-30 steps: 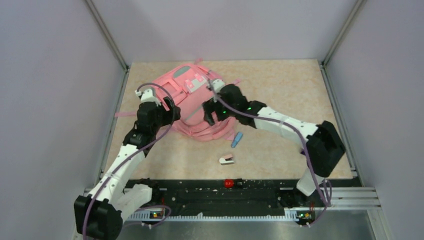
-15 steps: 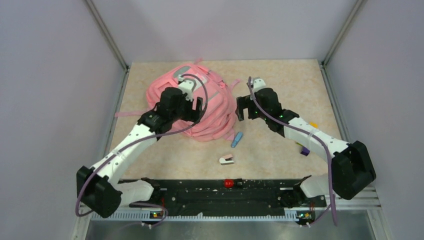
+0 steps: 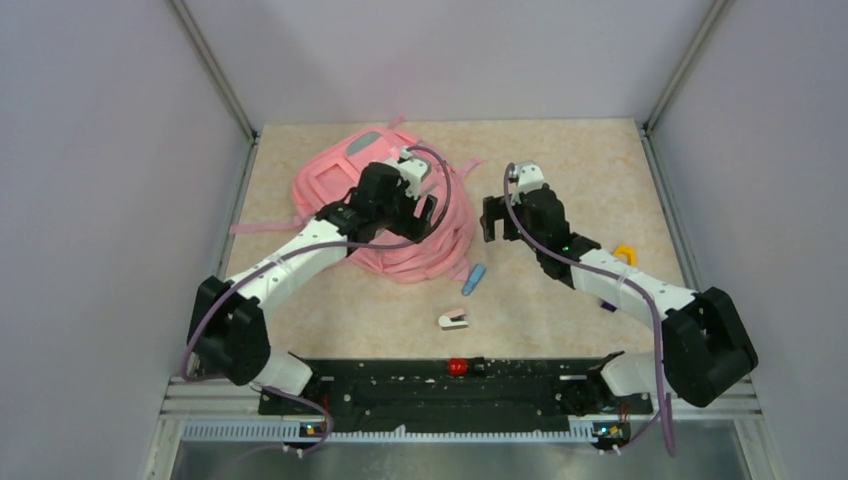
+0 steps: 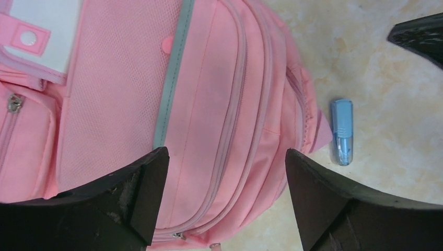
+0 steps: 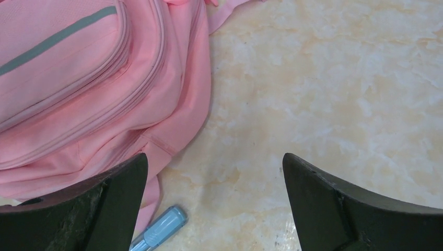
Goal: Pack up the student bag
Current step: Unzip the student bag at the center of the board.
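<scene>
The student bag (image 3: 335, 190) is a large pink backpack lying flat at the back left of the table, its zips shut in the left wrist view. My left gripper (image 3: 425, 208) hovers open over the bag's right half; in its wrist view the jaws (image 4: 224, 157) stand wide above the zipped front panel (image 4: 209, 94), holding nothing. My right gripper (image 3: 497, 218) hangs open just right of the bag, above bare table (image 5: 214, 159), with the bag's edge (image 5: 78, 94) to its left. A light blue pen (image 3: 474, 278) lies by the bag's lower right corner.
A small white and pink object (image 3: 453, 320) lies in front of the pen. A yellow item (image 3: 626, 252) and a purple item (image 3: 607, 303) sit beside the right forearm. Metal rails and grey walls close in the table on the left, right and back.
My left arm swung from the bag's left side across to its right half. My right arm drew back off the bag to the right, and its jaws widened.
</scene>
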`<move>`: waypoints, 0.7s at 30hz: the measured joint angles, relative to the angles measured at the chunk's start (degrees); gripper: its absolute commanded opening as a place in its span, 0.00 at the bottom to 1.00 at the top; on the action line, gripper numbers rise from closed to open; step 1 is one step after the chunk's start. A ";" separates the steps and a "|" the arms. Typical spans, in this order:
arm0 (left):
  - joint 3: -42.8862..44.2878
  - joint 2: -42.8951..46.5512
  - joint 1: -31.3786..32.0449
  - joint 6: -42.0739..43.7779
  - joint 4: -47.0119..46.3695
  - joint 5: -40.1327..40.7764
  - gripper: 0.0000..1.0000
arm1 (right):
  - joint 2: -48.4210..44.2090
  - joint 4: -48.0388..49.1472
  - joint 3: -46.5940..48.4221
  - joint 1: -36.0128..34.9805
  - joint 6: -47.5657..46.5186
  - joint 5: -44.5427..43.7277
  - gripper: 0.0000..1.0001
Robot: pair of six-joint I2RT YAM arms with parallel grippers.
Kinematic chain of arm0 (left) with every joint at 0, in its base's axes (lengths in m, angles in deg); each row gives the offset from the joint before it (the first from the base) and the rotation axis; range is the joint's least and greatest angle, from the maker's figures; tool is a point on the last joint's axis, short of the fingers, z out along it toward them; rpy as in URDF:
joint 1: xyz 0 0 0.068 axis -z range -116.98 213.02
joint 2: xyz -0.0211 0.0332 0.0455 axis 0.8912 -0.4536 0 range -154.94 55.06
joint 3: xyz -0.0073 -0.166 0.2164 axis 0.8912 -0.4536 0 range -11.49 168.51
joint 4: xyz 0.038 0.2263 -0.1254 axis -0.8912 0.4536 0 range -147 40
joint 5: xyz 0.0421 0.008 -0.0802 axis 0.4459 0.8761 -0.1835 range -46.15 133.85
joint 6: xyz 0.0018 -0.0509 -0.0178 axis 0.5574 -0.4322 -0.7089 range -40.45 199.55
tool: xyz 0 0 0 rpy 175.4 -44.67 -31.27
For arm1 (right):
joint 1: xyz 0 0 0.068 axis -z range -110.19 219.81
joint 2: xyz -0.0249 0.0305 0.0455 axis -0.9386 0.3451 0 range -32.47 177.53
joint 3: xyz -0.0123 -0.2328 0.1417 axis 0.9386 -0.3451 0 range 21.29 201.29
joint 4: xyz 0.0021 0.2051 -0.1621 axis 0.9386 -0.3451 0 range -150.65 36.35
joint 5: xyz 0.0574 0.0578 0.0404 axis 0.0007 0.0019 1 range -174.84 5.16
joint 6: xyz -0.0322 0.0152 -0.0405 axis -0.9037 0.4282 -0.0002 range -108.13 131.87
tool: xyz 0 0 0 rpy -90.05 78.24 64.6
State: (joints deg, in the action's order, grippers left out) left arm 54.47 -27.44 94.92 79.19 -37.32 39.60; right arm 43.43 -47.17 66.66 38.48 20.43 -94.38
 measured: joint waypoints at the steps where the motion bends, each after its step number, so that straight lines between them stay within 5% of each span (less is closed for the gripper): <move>1: 0.00 -1.31 0.20 0.09 -0.17 1.01 0.86 | 0.00 0.72 -0.46 0.00 0.02 -0.20 0.97; 10: -0.02 -8.44 0.55 -0.20 0.11 10.51 0.63 | 0.04 4.52 -2.54 0.00 0.28 -0.46 0.95; 21: -0.02 -8.72 1.20 -2.75 -0.07 16.55 0.61 | 3.50 6.01 -2.56 0.00 1.14 0.44 0.94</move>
State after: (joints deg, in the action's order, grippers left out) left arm 54.45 -36.16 96.13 76.44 -37.38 56.14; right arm 46.93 -41.16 64.10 38.48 21.57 -93.94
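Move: The left hand, open and empty, goes for the strip of pink front pocket between the teal stripe and the zipper piping: about 3 cm to its left, 2 cm ahead and 6 cm below. That zipper's pull lies some 6 cm left, 2 cm back and 7 cm down. The blue highlighter lies about 8 cm right, 5 cm back and 12 cm below. From the right hand, the strip is about 13 cm left, 2 cm ahead and 4 cm lower. The left fingers come down on the front pocket and pinch its fabric, one tip by the teal stripe and the other on the zipper piping. The hand sinks about 6 cm, easing forward and left, and turns some 15 degrees, mostly counter-clockwise; the fingers close partway, then stall on the cloth. The right hand, still open, sinks about 2 cm beside the bag. ##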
